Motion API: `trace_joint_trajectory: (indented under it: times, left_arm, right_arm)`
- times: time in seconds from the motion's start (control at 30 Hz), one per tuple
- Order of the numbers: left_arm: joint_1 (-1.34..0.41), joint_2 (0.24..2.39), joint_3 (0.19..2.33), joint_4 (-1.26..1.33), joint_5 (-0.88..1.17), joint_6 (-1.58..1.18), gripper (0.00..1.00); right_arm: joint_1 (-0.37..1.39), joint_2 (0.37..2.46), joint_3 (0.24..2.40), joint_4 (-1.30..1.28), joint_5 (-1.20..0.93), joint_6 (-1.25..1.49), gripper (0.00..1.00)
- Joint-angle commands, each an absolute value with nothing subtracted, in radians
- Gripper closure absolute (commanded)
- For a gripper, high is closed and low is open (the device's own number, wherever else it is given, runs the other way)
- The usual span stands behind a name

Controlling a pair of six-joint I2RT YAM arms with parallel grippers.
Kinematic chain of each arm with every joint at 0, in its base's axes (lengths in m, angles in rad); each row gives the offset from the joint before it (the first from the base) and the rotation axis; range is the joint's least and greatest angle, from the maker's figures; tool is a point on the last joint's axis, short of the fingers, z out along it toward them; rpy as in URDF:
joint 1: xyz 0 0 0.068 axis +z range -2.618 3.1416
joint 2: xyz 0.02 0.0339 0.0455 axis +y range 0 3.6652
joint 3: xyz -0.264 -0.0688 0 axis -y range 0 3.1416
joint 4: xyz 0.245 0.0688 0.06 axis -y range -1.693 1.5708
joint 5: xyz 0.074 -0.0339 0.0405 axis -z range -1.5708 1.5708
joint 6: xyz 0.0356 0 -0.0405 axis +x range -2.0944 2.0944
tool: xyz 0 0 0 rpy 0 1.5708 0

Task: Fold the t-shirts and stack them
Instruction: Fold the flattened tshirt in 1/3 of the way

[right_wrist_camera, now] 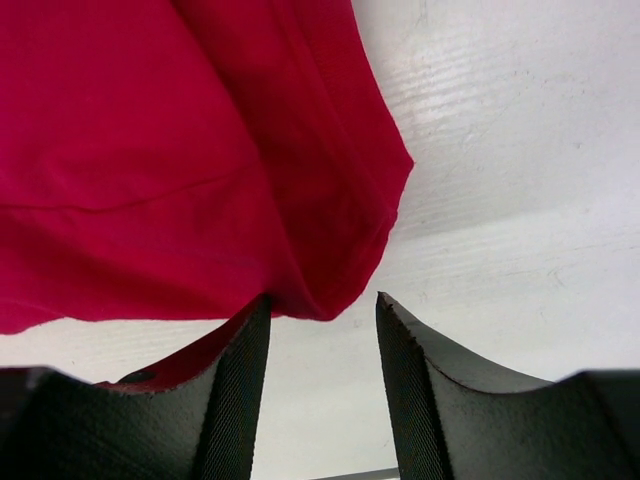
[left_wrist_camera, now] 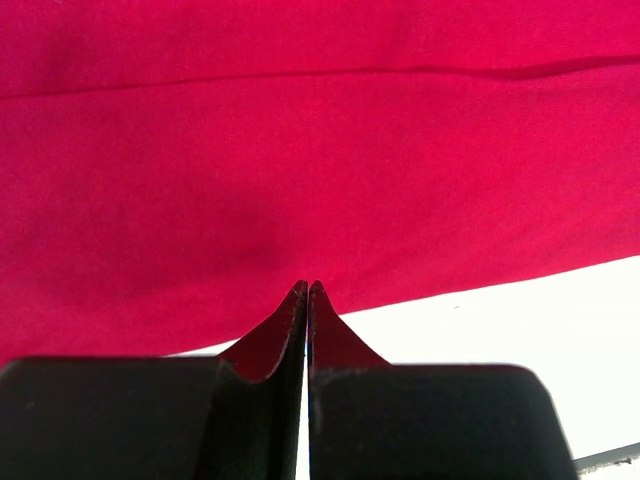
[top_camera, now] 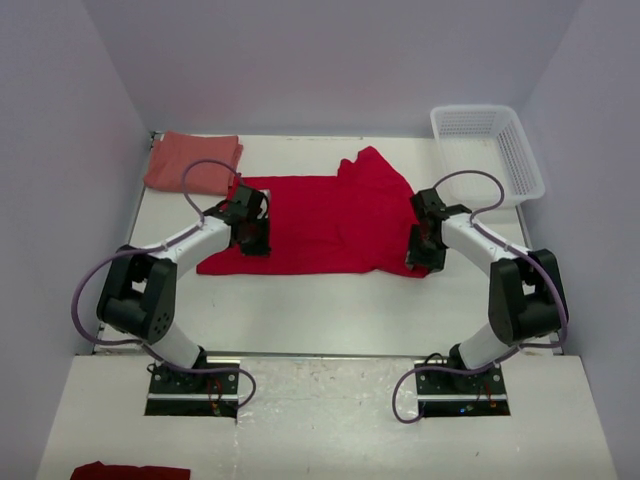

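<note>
The bright red t-shirt (top_camera: 330,220) lies spread across the middle of the table, one sleeve bunched at its far side. A paler salmon t-shirt (top_camera: 193,160) sits folded at the far left corner. My left gripper (top_camera: 252,238) is over the red shirt's left end. In the left wrist view it (left_wrist_camera: 305,287) is shut, its tips at the red t-shirt's (left_wrist_camera: 300,150) near hem, and no cloth shows between the jaws. My right gripper (top_camera: 418,258) is at the shirt's near right corner. It (right_wrist_camera: 322,305) is open, and a rounded fold of the red t-shirt (right_wrist_camera: 180,150) touches its left fingertip (right_wrist_camera: 258,312).
A white lattice basket (top_camera: 487,150) stands at the far right corner of the table. A scrap of red cloth (top_camera: 130,470) lies on the shelf in front of the arm bases, at the lower left. Grey walls close in three sides.
</note>
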State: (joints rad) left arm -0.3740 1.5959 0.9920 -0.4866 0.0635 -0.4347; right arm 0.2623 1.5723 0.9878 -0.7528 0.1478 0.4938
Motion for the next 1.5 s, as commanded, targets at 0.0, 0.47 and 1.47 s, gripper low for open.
trace_joint_trajectory:
  times: [0.0,0.47,1.47]
  left_arm:
    - [-0.376,1.621,0.985,-0.456,0.06,-0.433,1.0]
    - [-0.376,1.7,0.979,-0.472,0.018,-0.443,1.0]
    - [-0.376,1.732,0.914,-0.468,0.06,-0.462,1.0]
  right_arm:
    - [0.255,1.603,1.041,-0.752,0.17,0.494,0.53]
    - [0.25,1.626,1.02,-0.738,0.159,0.505,0.87]
    - [0.173,1.487,0.917,-0.83,0.314,0.696,1.0]
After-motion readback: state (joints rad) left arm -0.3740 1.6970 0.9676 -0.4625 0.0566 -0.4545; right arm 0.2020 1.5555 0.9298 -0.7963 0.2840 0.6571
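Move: The near strip of the red t-shirt that I press is about 4 cm below my left hand, some 1 cm back and 1 cm left; the shirt's near-left corner is roughly 13 cm left and 4 cm back. The folded salmon shirt sits about 22 cm ahead of that hand and 15 cm to its left. My half-open right fingers already straddle the near-right corner, 1 cm ahead and 1 cm below; the white basket lies some 27 cm ahead and 16 cm right. I lower my shut left fingertips nearly 4 cm onto the shirt's near strip and keep pressing there as an anchor. My right hand settles slightly down and forward, closes on the near-right corner and pinches it, then draws it about 4 cm to the right, away from the left hand, and later back towards my base as well, turning some 15 degrees clockwise. ##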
